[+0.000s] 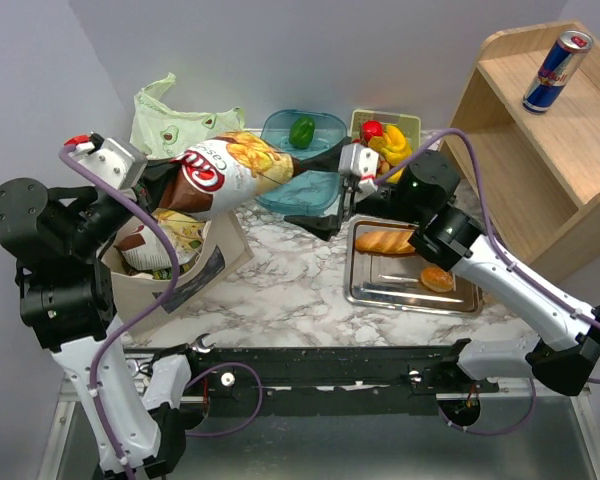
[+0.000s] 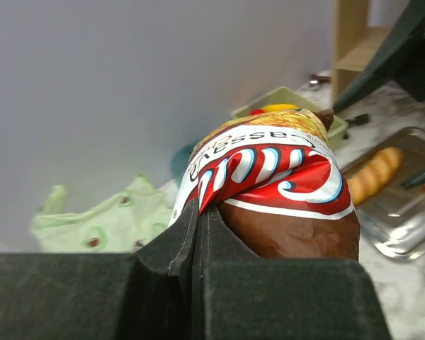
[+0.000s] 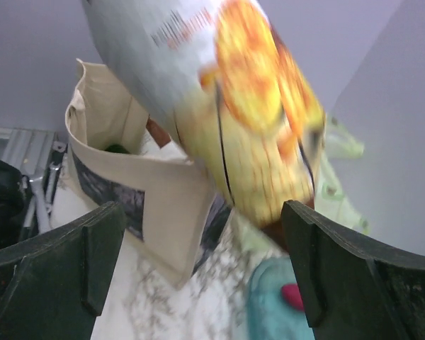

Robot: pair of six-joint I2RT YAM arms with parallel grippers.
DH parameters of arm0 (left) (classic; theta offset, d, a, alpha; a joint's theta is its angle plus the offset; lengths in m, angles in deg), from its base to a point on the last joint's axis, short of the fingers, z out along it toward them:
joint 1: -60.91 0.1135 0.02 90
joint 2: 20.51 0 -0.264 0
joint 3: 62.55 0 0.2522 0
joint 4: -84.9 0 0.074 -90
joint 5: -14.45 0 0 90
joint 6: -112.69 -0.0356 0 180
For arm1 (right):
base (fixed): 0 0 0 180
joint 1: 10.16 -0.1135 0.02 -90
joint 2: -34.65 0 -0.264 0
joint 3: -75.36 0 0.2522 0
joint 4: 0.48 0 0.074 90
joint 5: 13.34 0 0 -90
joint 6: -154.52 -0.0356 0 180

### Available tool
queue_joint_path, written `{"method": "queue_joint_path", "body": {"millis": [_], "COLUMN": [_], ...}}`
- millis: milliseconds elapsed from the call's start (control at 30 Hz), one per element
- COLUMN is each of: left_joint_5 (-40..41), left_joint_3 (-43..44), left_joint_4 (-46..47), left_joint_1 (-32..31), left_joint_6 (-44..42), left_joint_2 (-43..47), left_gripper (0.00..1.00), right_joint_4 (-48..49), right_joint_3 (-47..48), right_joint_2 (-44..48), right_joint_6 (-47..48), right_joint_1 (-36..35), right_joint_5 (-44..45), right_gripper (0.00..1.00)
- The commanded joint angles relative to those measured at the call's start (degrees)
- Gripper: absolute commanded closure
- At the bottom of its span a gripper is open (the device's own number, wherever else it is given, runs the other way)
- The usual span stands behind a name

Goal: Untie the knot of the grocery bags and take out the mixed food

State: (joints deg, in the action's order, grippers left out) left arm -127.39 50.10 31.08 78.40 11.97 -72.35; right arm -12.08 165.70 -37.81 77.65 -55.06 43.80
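Observation:
A red, brown and white crisp bag hangs in the air above the beige canvas tote. My left gripper is shut on its left end; in the left wrist view the jaws pinch the crisp bag at its seam. Just right of the bag's free end, my right gripper is open, and in its own view the crisp bag hangs above and between the spread fingers. The pale green bag lies slack at the back left; I cannot make out a knot.
A teal bin holds a green bell pepper. To the right of it a green tray has bananas. A metal tray carries a bread loaf and bun. At the right, a wooden shelf holds a can.

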Motion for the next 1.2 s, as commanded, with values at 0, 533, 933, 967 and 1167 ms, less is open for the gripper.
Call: {"method": "queue_joint_path", "body": {"millis": [0,533,933,967,1167], "left_joint_5": [-6.61,-2.87,-3.67,-3.28,-1.64], "left_joint_3": [-4.44,-8.54,-5.44,-4.34,5.46], "left_joint_4": [6.84,2.00,-4.80,-6.57,-19.84], "left_joint_1": [-5.60,-21.67,-24.46,-24.44,-24.20], "left_joint_6": [11.69,9.55,4.11,2.27,-9.20], "left_joint_2": [-0.36,-1.58,-4.59,-5.02,-7.56], "left_gripper": [1.00,1.00,1.00,1.00,0.21], "right_joint_4": [-0.23,3.82,9.23,9.43,4.85], "right_joint_3": [4.09,5.58,-0.90,-1.77,-3.28], "right_joint_2": [-1.00,-8.45,-5.19,-4.27,-0.55], "right_joint_6": [19.61,41.55,44.58,44.47,41.64], "right_joint_1": [-5.87,-22.76,-23.54,-23.57,-23.53], "right_joint_5": [3.63,30.03,27.80,27.64,28.24], "right_gripper": [0.00,0.00,0.63,0.74,0.99]}}
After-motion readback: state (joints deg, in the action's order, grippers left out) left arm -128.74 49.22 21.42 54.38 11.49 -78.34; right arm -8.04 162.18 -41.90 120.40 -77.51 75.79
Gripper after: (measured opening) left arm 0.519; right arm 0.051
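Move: Clamped by its brown end in the shut left fingers, the snack packet has its middle about 9 cm to the right and 5 cm ahead of that hand; the tote bag stands some 9 cm to the hand's left, its middle roughly 38 cm below. From the open right hand the packet is about 12 cm left, 3 cm ahead and some 5 cm higher. The blue tray lies straight ahead of the right hand by about 27 cm, 40 cm down. Bringing the packet about 8 cm right and 6 cm down, the left hand turns clockwise some 25 degrees and tips downward, then opens and lets go. The right hand first draws back about 5 cm and up while going left, then comes partly forward and down, rolling nearly 40 degrees with its forward side rising, and shuts from wide open, pinching the packet's near side by the brown end. ##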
